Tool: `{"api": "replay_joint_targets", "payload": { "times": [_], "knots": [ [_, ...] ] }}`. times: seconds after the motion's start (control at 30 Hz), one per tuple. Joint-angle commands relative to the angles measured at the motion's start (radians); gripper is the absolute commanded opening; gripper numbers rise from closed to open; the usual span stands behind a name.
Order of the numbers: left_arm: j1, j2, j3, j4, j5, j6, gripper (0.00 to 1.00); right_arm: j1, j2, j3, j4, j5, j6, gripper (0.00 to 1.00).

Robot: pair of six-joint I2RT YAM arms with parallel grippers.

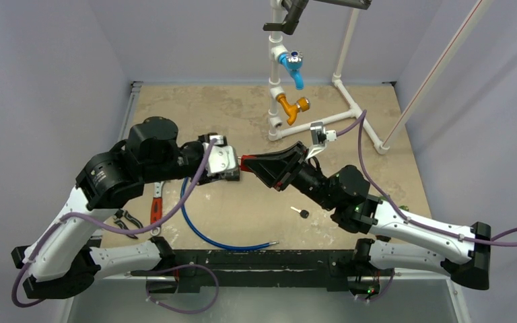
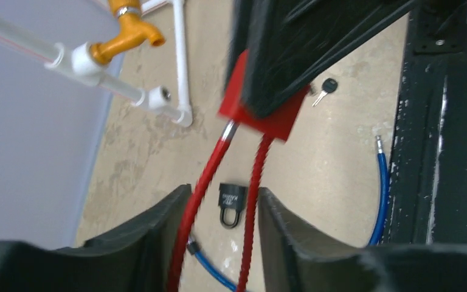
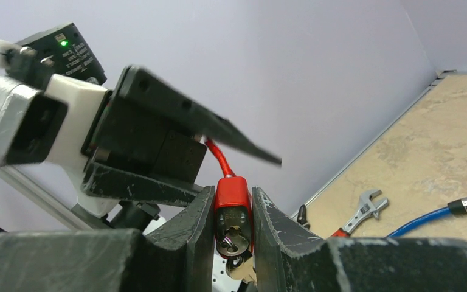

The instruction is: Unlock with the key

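My right gripper (image 3: 232,190) is shut on a red padlock (image 3: 231,204), held above the table. A silver key (image 3: 231,241) sits in the keyhole facing the right wrist camera, and a second key (image 3: 241,269) hangs from its ring. The lock's red cable loop (image 2: 214,164) runs from the body (image 2: 261,118) down between the fingers of my left gripper (image 2: 223,191). The strands lie loose between the fingers, as the left gripper is partly open. From above, the two grippers (image 1: 234,168) (image 1: 254,163) meet nose to nose over the middle of the table.
A small black padlock (image 2: 232,204) and a black-headed key (image 1: 301,213) lie on the table. So does a blue cable (image 1: 209,235). A red-handled wrench (image 1: 155,208) and pliers (image 1: 126,222) lie at the left. A white pipe frame with orange (image 1: 293,106) and blue (image 1: 293,67) taps stands behind.
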Motion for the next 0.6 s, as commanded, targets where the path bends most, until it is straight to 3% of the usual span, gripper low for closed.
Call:
{"api": "replay_joint_targets", "payload": {
  "times": [0.0, 0.07, 0.13, 0.17, 0.43, 0.57],
  "knots": [
    [0.079, -0.088, 0.057, -0.026, 0.027, -0.072, 0.57, -0.002, -0.054, -0.003, 0.046, 0.04, 0.017, 0.0],
    [0.089, -0.087, 0.083, -0.039, 0.09, -0.075, 0.68, -0.002, -0.047, 0.0, 0.045, 0.021, 0.011, 0.0],
    [0.095, -0.085, 0.117, -0.054, 0.156, -0.073, 0.97, -0.002, -0.04, 0.007, 0.037, 0.003, -0.003, 0.0],
    [0.096, -0.084, 0.13, -0.061, 0.18, -0.071, 1.0, -0.002, -0.039, 0.013, 0.025, -0.002, -0.009, 0.0],
    [0.098, -0.04, 0.272, -0.099, 0.268, -0.016, 1.0, -0.002, 0.004, 0.069, -0.011, -0.091, -0.051, 0.0],
    [0.098, -0.017, 0.245, -0.099, 0.303, -0.045, 1.0, -0.001, 0.035, 0.101, 0.01, -0.17, -0.067, 0.0]
  ]
}}
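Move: Held at the right fingertips, the red lock's body is about 1 cm ahead and 1 cm to the left of that hand's point. From the left hand, whose fingers are round the lock's red cable loop, the body is level fore and aft, some 3 cm to the right and 1 cm higher. The black padlock lies on the table about 13 cm ahead, 2 cm left and 32 cm below; the blue hose's plug is some 20 cm ahead, 10 cm left, equally low. Letting go of the red cable loop, the left hand spreads its nearly shut fingers fully, slipping about 3 cm to the left as they open, then climbs some 9 cm and draws back 5, its right-pointing fingertips tipping up roughly 15 degrees. The right hand keeps its grip on the lock and ends barely a centimetre from where it was. ##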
